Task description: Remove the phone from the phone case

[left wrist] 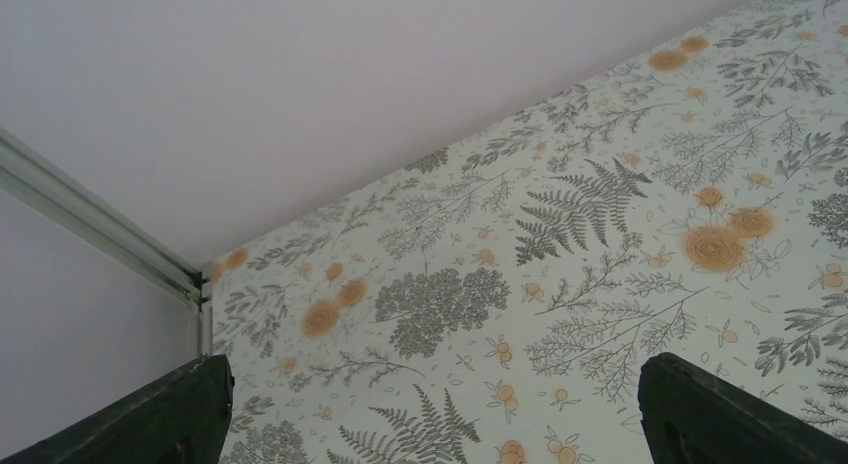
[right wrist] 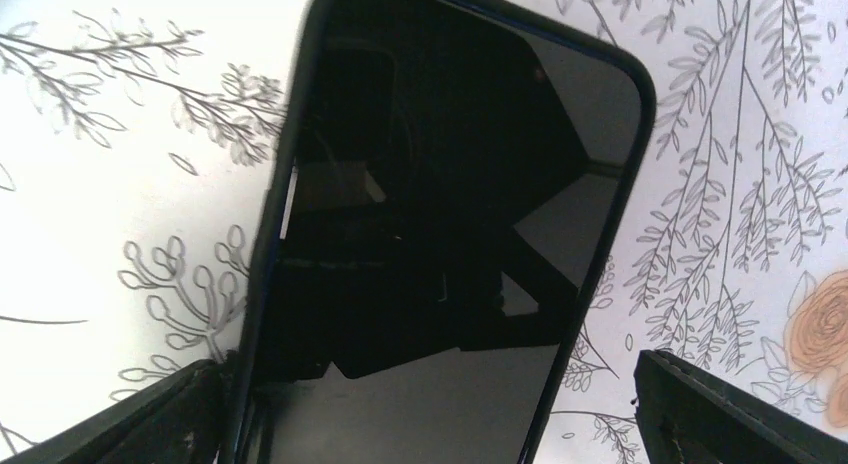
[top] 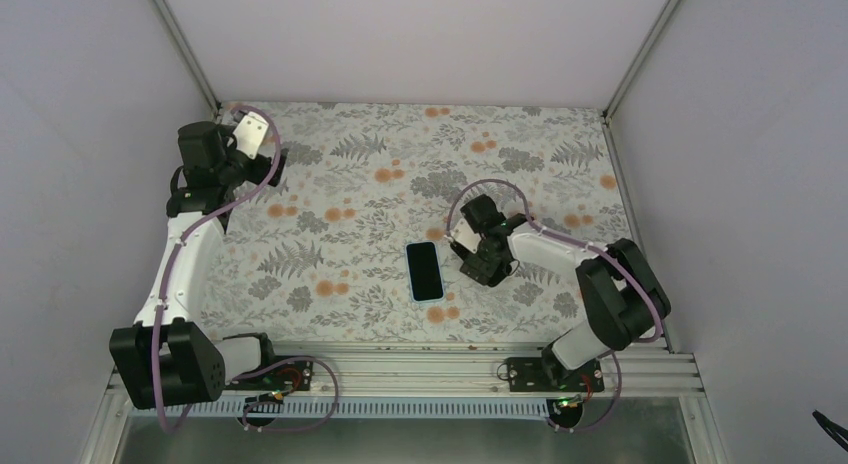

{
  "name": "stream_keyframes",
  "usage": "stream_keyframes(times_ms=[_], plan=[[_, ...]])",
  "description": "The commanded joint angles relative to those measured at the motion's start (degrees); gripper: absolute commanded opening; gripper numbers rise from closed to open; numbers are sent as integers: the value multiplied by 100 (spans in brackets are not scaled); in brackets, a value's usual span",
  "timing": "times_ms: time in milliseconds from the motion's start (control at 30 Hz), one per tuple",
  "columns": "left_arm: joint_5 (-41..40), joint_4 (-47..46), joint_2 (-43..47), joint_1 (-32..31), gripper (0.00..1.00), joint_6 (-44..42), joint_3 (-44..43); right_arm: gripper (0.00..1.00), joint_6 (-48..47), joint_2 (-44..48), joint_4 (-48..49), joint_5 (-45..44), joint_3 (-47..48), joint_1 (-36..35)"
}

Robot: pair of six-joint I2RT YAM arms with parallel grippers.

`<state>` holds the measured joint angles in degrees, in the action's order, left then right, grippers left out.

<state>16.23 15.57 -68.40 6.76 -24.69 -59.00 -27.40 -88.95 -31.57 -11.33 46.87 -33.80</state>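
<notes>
The phone [top: 424,270] lies flat, screen up, in a light blue case near the middle of the floral table. In the right wrist view another phone, with a black rim, fills the space between my fingers. My right gripper [top: 463,256] sits just right of the phone in the light blue case and is open [right wrist: 425,414]. Its left finger [right wrist: 150,414] is at the black-rimmed phone's edge and its right finger [right wrist: 740,409] stands apart from it. My left gripper [top: 272,162] is open and empty [left wrist: 430,414] over the back left part of the table.
The floral table cover [top: 340,214] is enclosed by pale walls at the back and sides. A metal corner post [left wrist: 90,224] stands by the left gripper. A slotted rail [top: 400,369] runs along the near edge.
</notes>
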Motion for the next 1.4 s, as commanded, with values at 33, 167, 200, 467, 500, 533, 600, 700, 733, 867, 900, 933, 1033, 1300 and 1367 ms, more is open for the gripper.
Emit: stream_keyframes(times_ms=[33,167,200,467,500,533,600,700,733,867,900,933,1033,1300,1367], plan=[[323,196,-144,44,100,-86,-58,100,-227,-245,-348,445,-362,533],[457,388,-287,44,100,-157,-209,100,-465,-507,-531,883,-313,908],[488,424,-314,44,100,-189,-232,100,-482,-574,-555,887,-303,959],[530,1408,-957,-272,100,-615,-900,98,-490,-916,-754,682,-520,1148],[394,1689,-1130,-438,100,-698,-1097,98,-439,-925,-793,621,-562,1148],[243,1955,-1288,-617,100,-761,-1291,97,-395,-946,-849,565,-591,1148],[100,2439,-1559,-929,100,-874,-1656,95,-273,-979,-916,517,-648,1148],[67,3069,-1961,-1337,100,-874,-2179,88,-114,-1078,-995,505,-699,1147],[117,3285,-2100,-1453,100,-870,-2364,82,-81,-1107,-999,516,-716,1146],[917,4180,-2604,-1814,100,-1000,-3081,69,-7,-1073,-712,390,-679,1142],[1173,4341,-2721,-1858,100,-1028,-3223,66,-11,-985,-590,316,-642,1138],[1459,4498,-2843,-1900,100,-1057,-3350,65,-11,-851,-474,271,-587,1138],[2195,5080,-3399,-2009,100,-1148,-3840,64,-127,-231,-264,414,-354,1106],[3547,6212,-4656,-2393,100,-1391,-4708,62,-249,471,-266,581,581,699],[3784,6221,-4861,-2431,100,-1264,-4846,61,-248,391,-300,522,822,516]])
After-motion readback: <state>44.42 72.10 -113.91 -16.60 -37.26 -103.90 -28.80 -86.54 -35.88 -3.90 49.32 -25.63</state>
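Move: The dark phone in its case lies under and just beyond the right hand's open fingers, its middle about 3 cm ahead, 2 cm left and 2 cm below. The blue-edged phone is some 16 cm left of that hand, about level with it and 2 cm lower. From the high left hand the dark phone is roughly 50 cm to the right, 9 cm back and 27 cm down. The dark phone is straddled by the right fingers as that hand sinks about 2 cm, easing slightly right and back while its fingers tip steeper; they close onto its long edges, then lift it about 4 cm, going slightly forward. Meanwhile the left hand, still wide open, sweeps some 23 cm right towards the phones, dropping 10 cm, pitching down and turning clockwise. ##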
